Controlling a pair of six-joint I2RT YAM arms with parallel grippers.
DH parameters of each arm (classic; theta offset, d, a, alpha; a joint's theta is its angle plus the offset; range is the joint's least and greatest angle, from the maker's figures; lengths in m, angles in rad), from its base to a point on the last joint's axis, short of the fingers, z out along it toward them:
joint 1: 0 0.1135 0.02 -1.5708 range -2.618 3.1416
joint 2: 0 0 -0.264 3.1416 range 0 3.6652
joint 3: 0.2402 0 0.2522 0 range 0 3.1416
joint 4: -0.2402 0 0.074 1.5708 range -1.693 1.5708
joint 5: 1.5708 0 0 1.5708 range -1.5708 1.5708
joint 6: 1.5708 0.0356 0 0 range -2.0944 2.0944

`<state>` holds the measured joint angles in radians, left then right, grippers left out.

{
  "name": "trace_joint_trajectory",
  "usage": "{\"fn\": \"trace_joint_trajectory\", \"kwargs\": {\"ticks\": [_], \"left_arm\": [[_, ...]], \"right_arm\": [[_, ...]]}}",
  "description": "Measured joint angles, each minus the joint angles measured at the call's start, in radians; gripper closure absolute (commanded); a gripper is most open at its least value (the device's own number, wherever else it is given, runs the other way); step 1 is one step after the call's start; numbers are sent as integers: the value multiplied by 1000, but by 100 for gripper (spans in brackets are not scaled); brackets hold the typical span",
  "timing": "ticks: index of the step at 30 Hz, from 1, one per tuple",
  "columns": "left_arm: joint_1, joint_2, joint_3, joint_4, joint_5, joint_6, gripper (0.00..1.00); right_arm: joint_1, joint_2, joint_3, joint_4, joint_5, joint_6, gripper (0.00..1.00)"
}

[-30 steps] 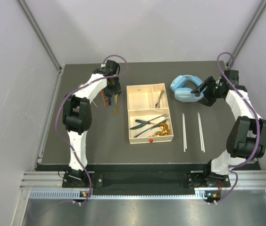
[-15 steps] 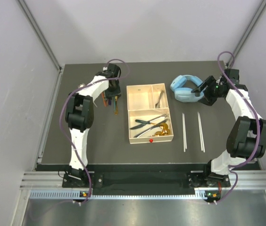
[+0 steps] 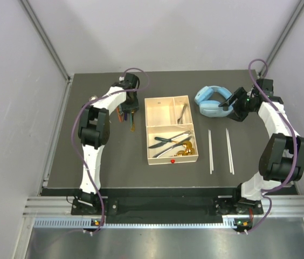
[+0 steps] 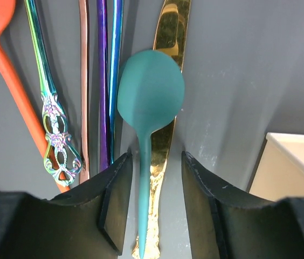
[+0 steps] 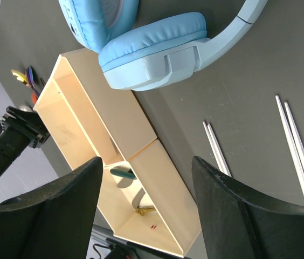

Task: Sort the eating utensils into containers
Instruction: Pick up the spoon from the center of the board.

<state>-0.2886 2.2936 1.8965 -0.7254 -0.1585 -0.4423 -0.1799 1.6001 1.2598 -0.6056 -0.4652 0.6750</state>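
Loose eating utensils lie side by side on the dark mat left of the tray: a teal spoon (image 4: 151, 91) on top of a gold piece (image 4: 171, 27), purple and blue handles (image 4: 109, 81), an iridescent ornate handle (image 4: 55, 135) and an orange spoon (image 4: 1, 54). My left gripper (image 4: 156, 162) (image 3: 129, 105) is open and straddles the teal spoon's handle, with a gap on each side. The cream tray (image 3: 147, 135) holds dark-and-silver cutlery and gold spoons (image 3: 169, 143) in its large section and a silver piece (image 3: 183, 113) in one small section. My right gripper (image 5: 146, 167) (image 3: 230, 105) hovers open and holds nothing.
Light-blue headphones (image 3: 212, 101) (image 5: 152, 54) lie at the back, right of the tray and just under my right wrist. Two pairs of pale chopsticks (image 3: 211, 151) (image 3: 229, 150) lie on the mat to the tray's right. The tray's wall (image 5: 157, 178) shows in the right wrist view.
My left wrist has shifted slightly right over the loose utensils and its jaws have narrowed. The right arm has not moved.
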Motion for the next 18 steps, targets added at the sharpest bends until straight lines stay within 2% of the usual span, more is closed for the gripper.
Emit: {"fn": "trace_joint_trajectory", "kwargs": {"ticks": [5,6,8,13,18], "left_arm": [[0,9,15,-1,-17,0,59],[1,11,18,0,-19,0,65],[3,13,21,0,-24,0,67],[7,13,21,0,-24,0,86],[8,10,16,4,-22,6,92]], "right_arm": [[0,0,0,-8,2,-1,33],[0,0,0,-9,2,-1,33],[0,0,0,-9,2,-1,32],[1,0,0,-9,2,-1,33],[1,0,0,-9,1,-1,32]]}}
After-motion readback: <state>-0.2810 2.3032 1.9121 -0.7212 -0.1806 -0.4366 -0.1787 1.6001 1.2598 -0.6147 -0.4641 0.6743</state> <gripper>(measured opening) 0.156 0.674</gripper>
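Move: The teal spoon lies between the left hand's open fingers, its middle about 1 cm to the left, level fore and aft and roughly 1 cm below, with its bowl pointing ahead. The gold knife runs lengthwise beneath it, its middle about 1 cm ahead and straight below; a purple spoon lies some 3 cm ahead and 3 cm left. The box's middle is about 20 cm right and 10 cm back. From the right hand the teal spoon is roughly 47 cm left, 6 cm ahead and 14 cm below. The left hand stays low at board height and shifts only about 1 cm, leftward and slightly forward, to centre over the teal spoon's handle just behind the bowl, with the fingers still pointing steeply down and forward. During that drift the half-open fingers close until only a small gap is left, pinching the handle from both sides above the gold knife, without lifting. ##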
